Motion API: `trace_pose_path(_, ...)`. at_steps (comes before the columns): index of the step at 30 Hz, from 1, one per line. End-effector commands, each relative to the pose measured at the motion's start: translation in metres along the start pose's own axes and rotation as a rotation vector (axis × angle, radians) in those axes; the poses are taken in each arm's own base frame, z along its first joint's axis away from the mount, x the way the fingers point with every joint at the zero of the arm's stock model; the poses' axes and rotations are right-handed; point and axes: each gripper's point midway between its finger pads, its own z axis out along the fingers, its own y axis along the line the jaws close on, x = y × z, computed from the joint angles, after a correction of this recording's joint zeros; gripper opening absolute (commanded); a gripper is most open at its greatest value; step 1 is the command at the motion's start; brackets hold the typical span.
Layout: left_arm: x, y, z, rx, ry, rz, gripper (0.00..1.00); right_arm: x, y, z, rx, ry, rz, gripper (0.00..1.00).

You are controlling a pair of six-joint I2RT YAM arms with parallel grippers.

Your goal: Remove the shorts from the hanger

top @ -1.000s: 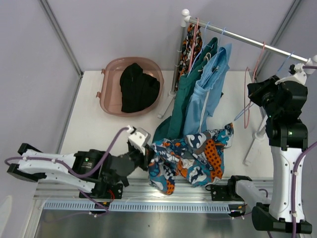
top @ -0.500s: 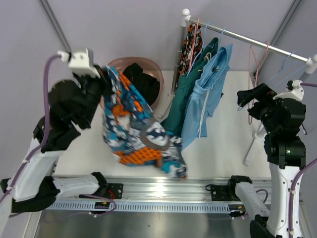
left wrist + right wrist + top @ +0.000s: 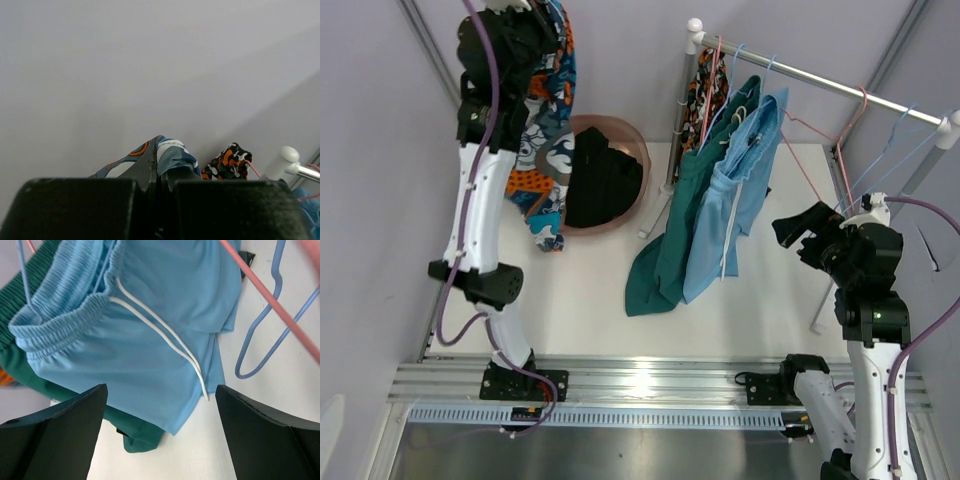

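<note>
My left gripper [image 3: 527,12] is raised high at the back left, shut on the orange, blue and grey patterned shorts [image 3: 544,105]. They hang down beside the arm, over the left rim of the pink basin [image 3: 642,160]. In the left wrist view the jaws pinch a fold of that patterned cloth [image 3: 170,152]. Black shorts [image 3: 602,180] lie in the basin. Camouflage shorts [image 3: 706,92], teal shorts [image 3: 665,250] and light blue shorts [image 3: 732,195] hang on hangers from the rail [image 3: 820,82]. My right gripper [image 3: 796,232] stands open, empty, facing the light blue shorts [image 3: 150,340].
An empty pink hanger [image 3: 842,135] and an empty blue hanger [image 3: 882,158] hang on the rail's right part; both cross the right wrist view, the blue hanger [image 3: 265,340] lower. The teal hem [image 3: 135,432] rests on the white table [image 3: 570,300]. The rack's leg [image 3: 825,300] stands beside my right arm.
My left arm has swung up from the table front to the back left, carrying the patterned shorts over the basin. My right gripper opened, let go of the pink hanger and dropped away from the rail.
</note>
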Motion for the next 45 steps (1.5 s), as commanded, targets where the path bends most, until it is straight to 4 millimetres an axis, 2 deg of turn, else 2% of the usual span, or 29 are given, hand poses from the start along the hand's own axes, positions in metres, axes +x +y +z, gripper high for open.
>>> trace_pose_path(1,-0.002,-0.03,0.031,0.185,-0.092,-0.088,0.0,-0.004,0.007,-0.002,-0.049,-0.03,-0.037,0.97)
trace_pose_path(3,0.037,-0.017,0.051,0.14,-0.053,-0.072,0.0,-0.003,0.007,-0.002,-0.053,-0.032,-0.042,0.97)
trace_pose_path(4,0.071,-0.008,0.06,0.109,0.002,-0.058,0.0,-0.001,0.007,-0.001,-0.064,-0.023,-0.039,0.97)
trace_pose_path(5,0.085,-0.004,0.063,0.097,0.02,-0.057,0.0,0.0,0.009,-0.001,-0.075,-0.025,-0.034,0.97)
trace_pose_path(8,0.192,0.032,0.066,-0.049,0.249,-0.047,0.06,-0.001,0.018,-0.001,-0.121,-0.027,-0.022,0.97)
trace_pose_path(9,0.209,0.044,0.063,-0.115,0.285,-0.061,0.17,-0.002,0.022,-0.002,-0.137,-0.026,-0.021,0.97)
trace_pose_path(10,0.223,0.05,0.059,-0.146,0.324,-0.063,0.48,-0.004,0.025,-0.004,-0.146,-0.031,-0.02,0.97)
trace_pose_path(11,0.259,0.059,0.046,-0.176,0.414,-0.058,0.67,-0.008,0.029,-0.007,-0.157,-0.041,-0.022,0.97)
trace_pose_path(12,0.264,0.062,0.042,-0.193,0.428,-0.07,0.98,-0.01,0.033,-0.01,-0.171,-0.046,-0.022,0.97)
trace_pose_path(13,0.247,0.059,0.035,-0.191,0.41,-0.083,0.99,-0.013,0.037,-0.013,-0.182,-0.054,-0.026,0.98)
trace_pose_path(14,0.272,0.064,0.02,-0.207,0.469,-0.082,0.99,-0.02,0.044,-0.019,-0.205,-0.074,-0.035,0.98)
trace_pose_path(15,0.264,0.061,0.014,-0.2,0.461,-0.084,0.99,-0.024,0.047,-0.021,-0.215,-0.088,-0.036,0.98)
trace_pose_path(16,0.24,0.051,0.0,-0.183,0.426,-0.083,0.99,-0.029,0.053,-0.024,-0.231,-0.107,-0.039,0.99)
trace_pose_path(18,0.245,0.044,-0.027,-0.153,0.459,-0.055,0.99,-0.04,0.063,-0.027,-0.257,-0.125,-0.028,0.99)
trace_pose_path(19,0.195,0.03,-0.04,-0.107,0.367,-0.059,0.99,-0.047,0.07,-0.028,-0.279,-0.141,-0.027,0.99)
trace_pose_path(21,0.199,0.016,-0.072,-0.057,0.391,-0.037,0.99,-0.058,0.083,-0.032,-0.317,-0.158,-0.004,0.99)
trace_pose_path(22,0.158,0.001,-0.095,-0.007,0.321,-0.044,0.99,-0.065,0.088,-0.029,-0.336,-0.166,0.001,0.99)
trace_pose_path(23,0.178,0.002,-0.116,0.003,0.37,-0.024,0.99,-0.073,0.095,-0.03,-0.352,-0.176,0.006,0.99)
trace_pose_path(25,0.165,-0.006,-0.147,0.037,0.365,-0.019,0.99,-0.084,0.105,-0.023,-0.378,-0.179,0.03,0.98)
trace_pose_path(26,0.147,-0.005,-0.174,0.058,0.328,-0.031,0.99,-0.089,0.109,-0.021,-0.388,-0.184,0.034,0.98)
trace_pose_path(27,0.159,-0.004,-0.193,0.077,0.35,-0.03,0.99,-0.096,0.117,-0.022,-0.409,-0.194,0.033,0.98)
trace_pose_path(29,0.143,-0.003,-0.234,0.124,0.308,-0.043,0.99,-0.105,0.122,-0.007,-0.411,-0.187,0.041,0.98)
trace_pose_path(31,0.161,0.01,-0.263,0.102,0.36,-0.033,0.99,-0.117,0.133,-0.002,-0.421,-0.207,0.029,0.98)
trace_pose_path(33,0.151,0.02,-0.288,0.072,0.337,-0.045,0.99,-0.117,0.138,0.02,-0.417,-0.184,0.029,0.97)
trace_pose_path(34,0.171,0.026,-0.3,0.055,0.399,-0.038,0.99,-0.122,0.145,0.024,-0.426,-0.2,0.025,0.97)
trace_pose_path(36,0.174,0.03,-0.317,0.05,0.416,-0.047,0.99,-0.12,0.146,0.05,-0.405,-0.18,0.022,0.93)
trace_pose_path(37,0.19,0.035,-0.328,0.035,0.474,-0.039,0.99,-0.122,0.151,0.057,-0.406,-0.182,0.02,0.9)
trace_pose_path(38,0.194,0.04,-0.332,0.017,0.487,-0.034,0.99,-0.117,0.148,0.076,-0.389,-0.157,0.016,0.85)
trace_pose_path(45,0.227,0.057,-0.361,-0.018,0.544,-0.006,0.99,-0.107,0.154,0.13,-0.352,-0.123,0.004,0.67)
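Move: Ahead of the left hand, which already holds the patterned shorts up, the pink basket lies about 17 cm farther out, 5 cm to its left and some 57 cm below, with the black shorts at the same spot. The light blue shorts' hanger is about 21 cm ahead of the right hand, 9 cm left, 12 cm up; its shorts hang 11 cm ahead, 9 cm left, 8 cm below, the teal shorts 13 cm ahead, 20 cm left, 12 cm below. Swinging forward about 12 cm and down 35 cm over the basket, the left hand opens wide and lets go of the patterned shorts, then pulls back nearly 40 cm, rising and sinking again, tipped down. The right hand lingers, then rises, reaches some 15 cm forward and goes left to the light blue shorts' hanger, its open fingers narrowing slightly around it. ##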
